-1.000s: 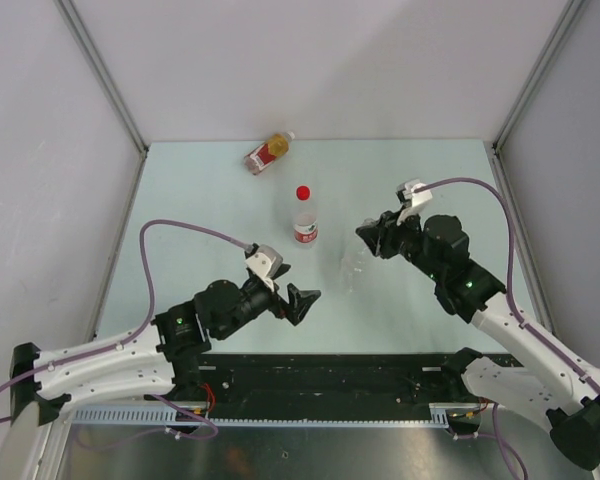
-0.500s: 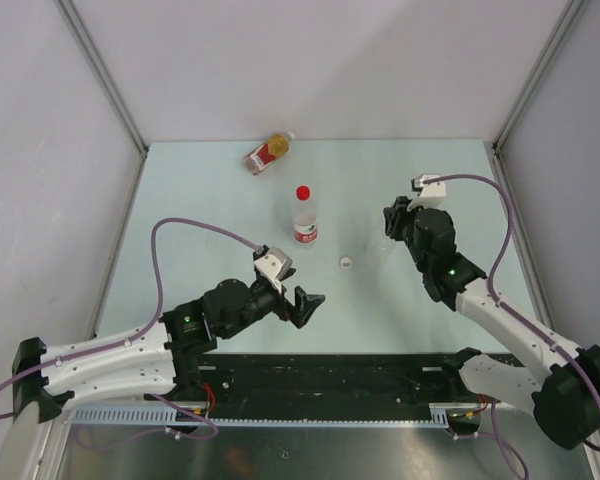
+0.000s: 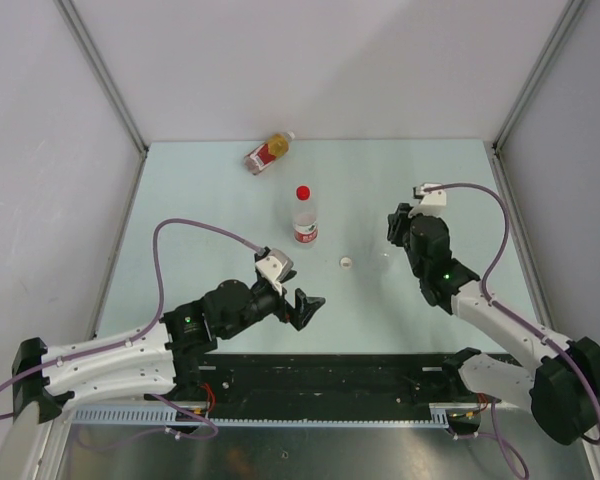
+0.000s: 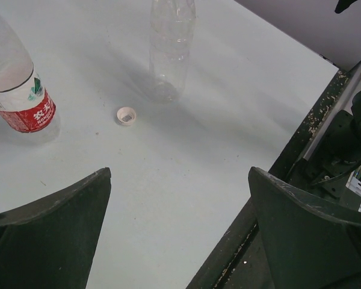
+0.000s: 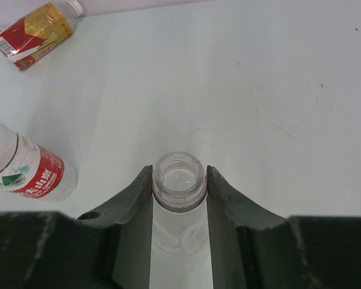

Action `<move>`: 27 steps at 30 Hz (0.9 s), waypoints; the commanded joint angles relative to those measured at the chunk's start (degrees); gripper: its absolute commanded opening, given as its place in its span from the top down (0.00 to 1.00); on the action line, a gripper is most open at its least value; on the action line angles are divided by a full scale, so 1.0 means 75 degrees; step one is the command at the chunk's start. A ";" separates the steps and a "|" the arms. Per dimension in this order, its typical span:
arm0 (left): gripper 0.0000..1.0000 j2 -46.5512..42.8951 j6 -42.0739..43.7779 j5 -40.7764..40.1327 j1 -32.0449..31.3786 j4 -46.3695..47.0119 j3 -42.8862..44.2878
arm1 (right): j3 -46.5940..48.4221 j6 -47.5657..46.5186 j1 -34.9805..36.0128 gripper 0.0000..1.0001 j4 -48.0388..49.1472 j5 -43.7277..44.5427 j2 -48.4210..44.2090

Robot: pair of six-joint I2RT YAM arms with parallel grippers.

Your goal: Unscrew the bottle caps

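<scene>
My right gripper [image 5: 179, 180] is shut on the neck of the clear unlabelled bottle [image 5: 179, 176], which stands upright with its mouth open and no cap on it. A white cap [image 3: 347, 263] lies loose on the table, left of my right gripper [image 3: 392, 232]. The bottle with the red-white label [image 3: 303, 222] stands upright with its red cap [image 3: 303, 192] on. The amber bottle [image 3: 268, 152] lies on its side at the back, white cap [image 5: 75, 7] on. My left gripper [image 3: 305, 305] hangs open and empty near the front edge, short of the white cap [image 4: 127, 115] and clear bottle [image 4: 171, 48].
White walls with metal posts close in the table [image 3: 200, 230] on three sides. A black rail [image 3: 330, 375] with the arm bases runs along the near edge. The labelled bottle [image 4: 18, 96] stands to the left ahead of my left fingers.
My right gripper swung right and back with the clear bottle, bringing it upright. A white cap came into sight on the table where the bottle was. My left arm barely moved.
</scene>
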 commanded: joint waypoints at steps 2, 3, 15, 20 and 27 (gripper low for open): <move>0.00 -0.0028 -0.0055 0.0071 0.0042 0.0352 -0.0059 | -0.0110 0.0202 0.0002 0.55 -0.0315 -0.0405 -0.0595; 0.00 -0.0031 -0.0063 0.0077 0.0045 0.0346 -0.0063 | -0.0110 0.0208 -0.0001 0.48 -0.0343 -0.0477 -0.0716; 0.01 -0.0010 -0.0134 0.0102 0.0048 0.0234 -0.0010 | 0.0313 0.0077 -0.0003 0.01 -0.0672 -0.1456 -0.1755; 0.00 0.0031 -0.0220 0.0039 0.0048 0.0223 0.0006 | 0.0641 0.0149 0.0007 0.01 -0.0876 -0.2019 -0.1930; 0.01 0.0285 -0.0443 0.0091 0.0222 0.0120 0.0122 | 0.0959 0.0183 -0.0012 0.01 -0.1077 -0.2485 -0.2086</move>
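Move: The uncapped clear bottle stands on the table with its neck already between the right gripper's fingers, its middle about 9 cm straight below them. The loose white cap lies about 10 cm left of the right hand, 1 cm farther out and 17 cm below; the red-capped bottle is some 21 cm left, 8 cm ahead, its middle 7 cm below. For the idle left hand the clear bottle is about 20 cm ahead, 19 cm right and 9 cm down. Open the right gripper wide to let go of the clear bottle's neck, starting to draw back at once, then lift as you go: about 8 cm up and 4.5 cm back in all, drifting 3 cm left late on. Turn the hand some 15 degrees counter-clockwise and tip the fingers slightly up as they leave the bottle. ##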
